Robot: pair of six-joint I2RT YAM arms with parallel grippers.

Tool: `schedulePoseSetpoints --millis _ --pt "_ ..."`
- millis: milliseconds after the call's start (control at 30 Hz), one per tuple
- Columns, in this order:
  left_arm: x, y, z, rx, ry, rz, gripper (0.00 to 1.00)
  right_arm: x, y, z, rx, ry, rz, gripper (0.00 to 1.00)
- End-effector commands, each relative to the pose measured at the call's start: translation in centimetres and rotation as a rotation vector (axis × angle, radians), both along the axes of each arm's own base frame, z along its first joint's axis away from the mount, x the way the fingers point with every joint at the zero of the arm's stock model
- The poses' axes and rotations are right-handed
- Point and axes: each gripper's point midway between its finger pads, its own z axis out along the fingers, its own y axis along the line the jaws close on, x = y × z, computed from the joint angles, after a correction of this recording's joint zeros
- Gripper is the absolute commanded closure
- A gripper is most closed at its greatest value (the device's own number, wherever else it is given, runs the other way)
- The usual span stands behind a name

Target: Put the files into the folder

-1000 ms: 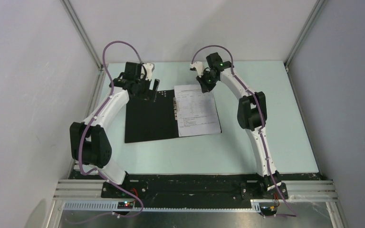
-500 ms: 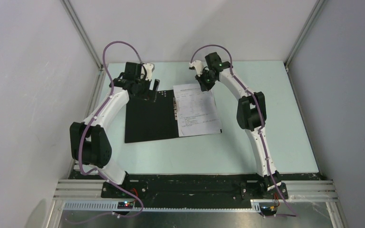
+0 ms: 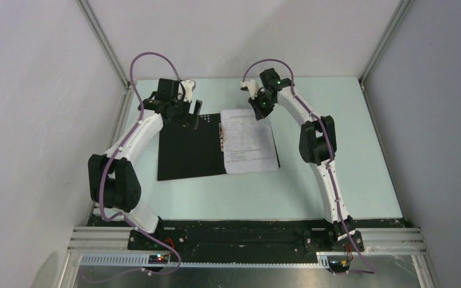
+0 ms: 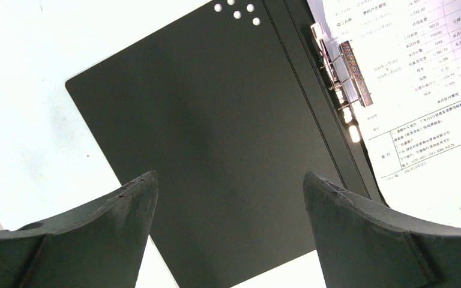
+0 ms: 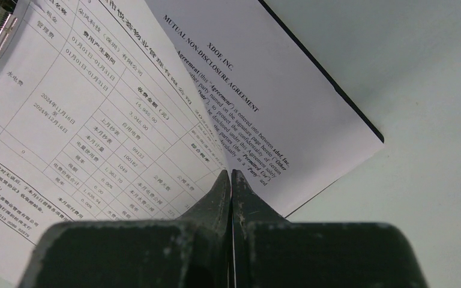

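The folder (image 3: 189,150) lies open on the table, black inside up, with a metal clip (image 4: 342,66) along its hinge. The files (image 3: 249,144), white printed sheets, lie on its right half. My right gripper (image 3: 258,108) is at their far right corner, shut on the lifted corner of the top sheet (image 5: 84,120). Below it, a second sheet (image 5: 288,102) lies flat. My left gripper (image 4: 228,183) hangs open over the bare left cover (image 4: 216,120), holding nothing.
The pale green table (image 3: 324,120) stretches right of the folder and in front of it. White walls and metal frame posts (image 3: 105,42) enclose the far side and both sides. The arm bases sit on the black rail (image 3: 234,237) at the near edge.
My right gripper has shifted slightly with the pinched corner, and the sheets have turned a little on the right cover. The left arm has not moved.
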Motion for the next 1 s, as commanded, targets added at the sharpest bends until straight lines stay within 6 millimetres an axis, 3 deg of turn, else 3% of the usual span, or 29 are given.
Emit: schedulePoseSetpoints --millis 0,267,533,867,967 --pt "0.4 -0.3 1.3 -0.021 -0.033 -0.001 0.05 0.0 0.2 -0.2 -0.002 0.002 -0.010 1.00" --pt "0.3 -0.4 1.3 -0.022 -0.034 -0.002 0.05 0.3 0.7 0.0 -0.006 -0.018 -0.019 1.00" --pt "0.5 -0.6 1.4 -0.029 -0.035 -0.004 0.05 1.1 0.4 0.0 -0.022 -0.044 -0.059 0.92" --pt "0.4 -0.6 1.4 -0.028 -0.035 -0.005 0.05 1.8 0.6 0.3 -0.022 -0.067 -0.095 0.62" --pt "0.3 -0.6 1.4 -0.027 -0.034 -0.005 0.05 2.1 0.8 0.7 -0.011 -0.079 -0.102 0.58"
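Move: The top file's middle lies about 10 cm back and 4 cm left of the right hand, some 3 cm below it; the shut fingers already pinch this sheet by its far edge, near the right corner. The folder's ring clasp is about 16 cm left and 8 cm back, and its empty left cover some 29 cm left and 12 cm back. From the left hand, the same file is about 21 cm right, level in reach and 14 cm lower. The file's far right corner is let go: the right hand first stays almost in place over the folder, sinking barely half a centimetre with its pinch kept, then the fingers open to roughly two fifths. As they part, the hand eases about 1 cm forward, towards the folder's far edge, and turns some 5 degrees clockwise. ##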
